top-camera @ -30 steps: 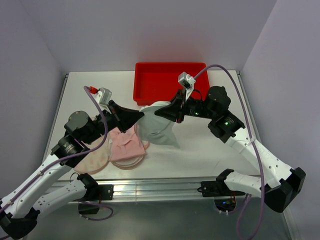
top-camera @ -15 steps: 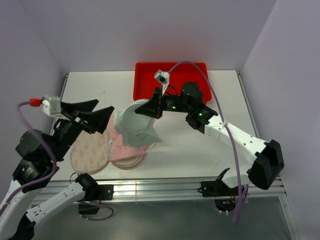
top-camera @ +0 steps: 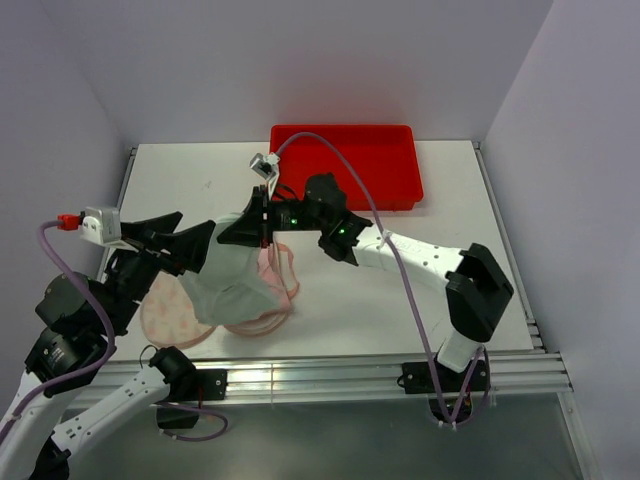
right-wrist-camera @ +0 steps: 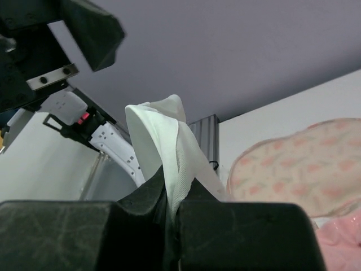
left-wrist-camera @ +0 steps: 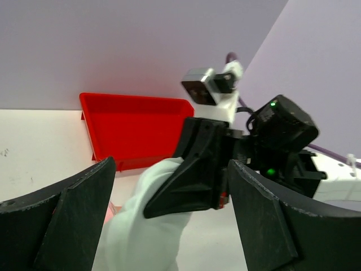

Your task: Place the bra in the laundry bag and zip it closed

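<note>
The bra [top-camera: 232, 282] is a pale white-mint and pink garment hanging from my right gripper [top-camera: 238, 230], which is shut on its top edge [right-wrist-camera: 163, 127]. It drapes down over the laundry bag [top-camera: 170, 308], a cream pouch with pink motifs lying flat on the table, and covers the bag's right part. The bra's pink fabric [top-camera: 280, 268] shows beside its white-mint fabric. My left gripper [top-camera: 186, 240] hovers open just left of the bra, touching nothing. In the left wrist view the right gripper [left-wrist-camera: 169, 200] and the bra [left-wrist-camera: 141, 231] sit between my spread left fingers. The right wrist view shows the bag [right-wrist-camera: 293, 169] beyond the bra.
A red plastic tray [top-camera: 390, 150] stands at the back of the white table [top-camera: 400, 290], right of centre. The right arm [top-camera: 420, 255] stretches across the table's middle. A metal rail [top-camera: 320, 375] runs along the near edge.
The right gripper carried the bra leftward and lowered it over the laundry bag. The left gripper let go of the bra, opened wide and pulled back to the left.
</note>
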Motion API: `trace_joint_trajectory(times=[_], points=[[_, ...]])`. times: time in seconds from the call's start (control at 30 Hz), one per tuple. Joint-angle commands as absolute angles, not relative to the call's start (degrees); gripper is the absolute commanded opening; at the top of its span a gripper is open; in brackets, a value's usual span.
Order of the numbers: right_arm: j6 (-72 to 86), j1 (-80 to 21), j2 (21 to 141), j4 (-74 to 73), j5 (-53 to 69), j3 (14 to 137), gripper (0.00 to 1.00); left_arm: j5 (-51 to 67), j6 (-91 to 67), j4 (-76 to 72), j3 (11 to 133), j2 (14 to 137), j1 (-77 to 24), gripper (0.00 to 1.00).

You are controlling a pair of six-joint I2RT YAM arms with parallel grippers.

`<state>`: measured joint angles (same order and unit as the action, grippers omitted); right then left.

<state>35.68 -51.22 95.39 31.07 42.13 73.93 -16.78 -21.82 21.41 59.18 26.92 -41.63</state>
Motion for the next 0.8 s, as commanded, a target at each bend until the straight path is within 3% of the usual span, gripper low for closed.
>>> trace_joint_trajectory(times=[0.0, 0.37, 0.77], points=[[40.3, -51.0, 99.5, 38.7, 42.8, 77.4, 0.0, -17.8, -20.5, 20.6, 58.1, 25.8, -41.7, 0.87], [43.2, -47.9, 114.8, 40.5, 41.7, 81.7, 0.0, -18.3, -20.2, 19.1, 54.8, 26.6, -41.8, 0.87], [43.1, -43.5, 123.7, 35.5, 40.9, 85.0, 0.0, -16.2, -22.3, 17.1, 52.4, 30.3, -41.7, 0.83]])
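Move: The laundry bag's right half, with the pink garment on it, lies about 33 cm below the right hand, which still holds the pale bra hanging, and about 3 cm ahead. The patterned flap spreads some 19 cm to its left, also 3 cm ahead; the empty red bin is about 38 cm ahead and 23 cm right. From the empty left hand, the bag's right half is about 42 cm down, 5 cm ahead and 3 cm right. The hanging bra, still pinched at its upper end, is lowered by the right hand onto the laundry bag's right half: about 15 cm down and 12 cm forward, slightly left early on, while the wrist rolls some 20 degrees and the fingertips dip. The open, empty left hand sinks about 5 cm beside it, easing forward and right. ##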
